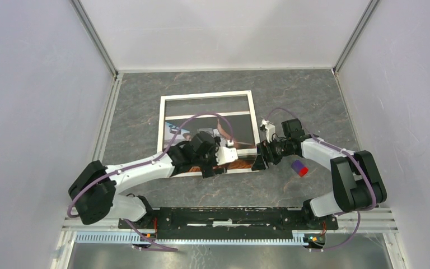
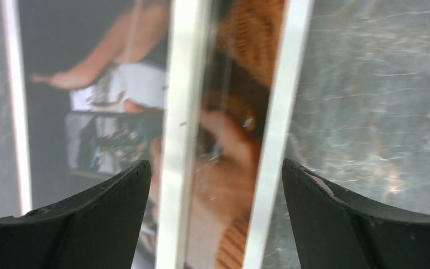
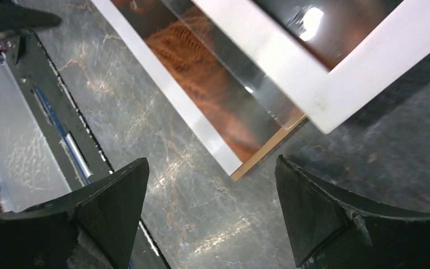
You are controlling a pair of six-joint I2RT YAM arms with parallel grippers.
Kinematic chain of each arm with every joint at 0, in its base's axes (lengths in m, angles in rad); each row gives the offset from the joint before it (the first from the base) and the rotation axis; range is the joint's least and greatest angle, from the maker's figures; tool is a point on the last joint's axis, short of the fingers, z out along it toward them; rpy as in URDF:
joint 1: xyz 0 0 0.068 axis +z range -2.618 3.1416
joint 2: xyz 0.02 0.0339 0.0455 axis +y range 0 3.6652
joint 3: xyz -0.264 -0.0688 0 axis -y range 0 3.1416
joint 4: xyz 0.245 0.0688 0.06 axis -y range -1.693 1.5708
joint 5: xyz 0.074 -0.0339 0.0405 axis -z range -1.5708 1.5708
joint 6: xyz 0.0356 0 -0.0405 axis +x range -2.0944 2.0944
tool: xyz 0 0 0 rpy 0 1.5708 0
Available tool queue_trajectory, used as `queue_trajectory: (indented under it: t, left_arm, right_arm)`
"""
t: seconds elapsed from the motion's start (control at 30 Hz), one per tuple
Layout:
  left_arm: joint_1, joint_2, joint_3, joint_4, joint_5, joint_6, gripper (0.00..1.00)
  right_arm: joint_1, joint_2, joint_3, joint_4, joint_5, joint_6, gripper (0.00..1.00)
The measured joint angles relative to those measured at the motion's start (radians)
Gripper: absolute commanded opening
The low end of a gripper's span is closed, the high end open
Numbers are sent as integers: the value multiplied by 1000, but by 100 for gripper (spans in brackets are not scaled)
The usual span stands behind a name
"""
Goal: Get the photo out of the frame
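The white frame (image 1: 206, 96) lies flat on the grey table. The photo (image 1: 241, 124) has slid toward the near side, so bare table shows through the frame's far part. Its white-bordered near edge (image 1: 241, 168) sticks out past the frame's near rail. My left gripper (image 1: 228, 158) hovers open over that near edge. In the left wrist view the frame's rail (image 2: 182, 140) and the photo's border (image 2: 277, 112) run between the fingers of the left gripper (image 2: 215, 163), touching neither. My right gripper (image 1: 257, 161) is open beside the frame's near right corner (image 3: 325, 106). The photo's near right corner reaches between the right gripper's (image 3: 211, 161) fingers. The photo's corner (image 3: 229, 159) has a thin brown edge under it.
A small red and blue block (image 1: 299, 167) sits by the right forearm. The black base rail (image 1: 229, 216) runs along the near edge. White walls close off the left, right and far sides of the marbled grey tabletop (image 1: 291, 95).
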Motion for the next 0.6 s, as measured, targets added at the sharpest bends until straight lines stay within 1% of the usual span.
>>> queue_trajectory:
  t: [0.13,0.27,0.47,0.6]
  left_arm:
    - [-93,56,-4,8,8,-33,77]
    - [-155,144,0,32,10,-52,64]
    - [-203,285,80,66,-5,-69,56]
    - [-208,341,127,89,-38,-70,51]
  right_arm:
    - [0,-13,-47,14,-34,14,83]
    - [-8,-40,-90,43,-55,35,78]
    - [-36,-60,-122,72,-57,68,70]
    - [-52,-80,-143,93,-57,90,57]
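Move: The photo's near edge sticks out from under the frame. The spot for the left gripper lies about 8 cm to its right, 4 cm back and 7 cm below; the photo's near right corner is some 7 cm farther right along that edge. From the right gripper that corner is 2 cm left, 1 cm back and 3 cm below. The frame's near right corner stands about 5 cm ahead of the right gripper, 1 cm left and 2 cm below, and the purple-red block 12 cm to its right, 1 cm back and 3 cm below. Bring the left gripper right and down, about 7 cm and 6 cm, drawing back past the frame's near rail before easing forward a little, so its fingers come astride the photo's near edge; close them to around half open on the way. Ease the right gripper back some 2 cm beside the photo's near right corner, narrowing its fingers too. ##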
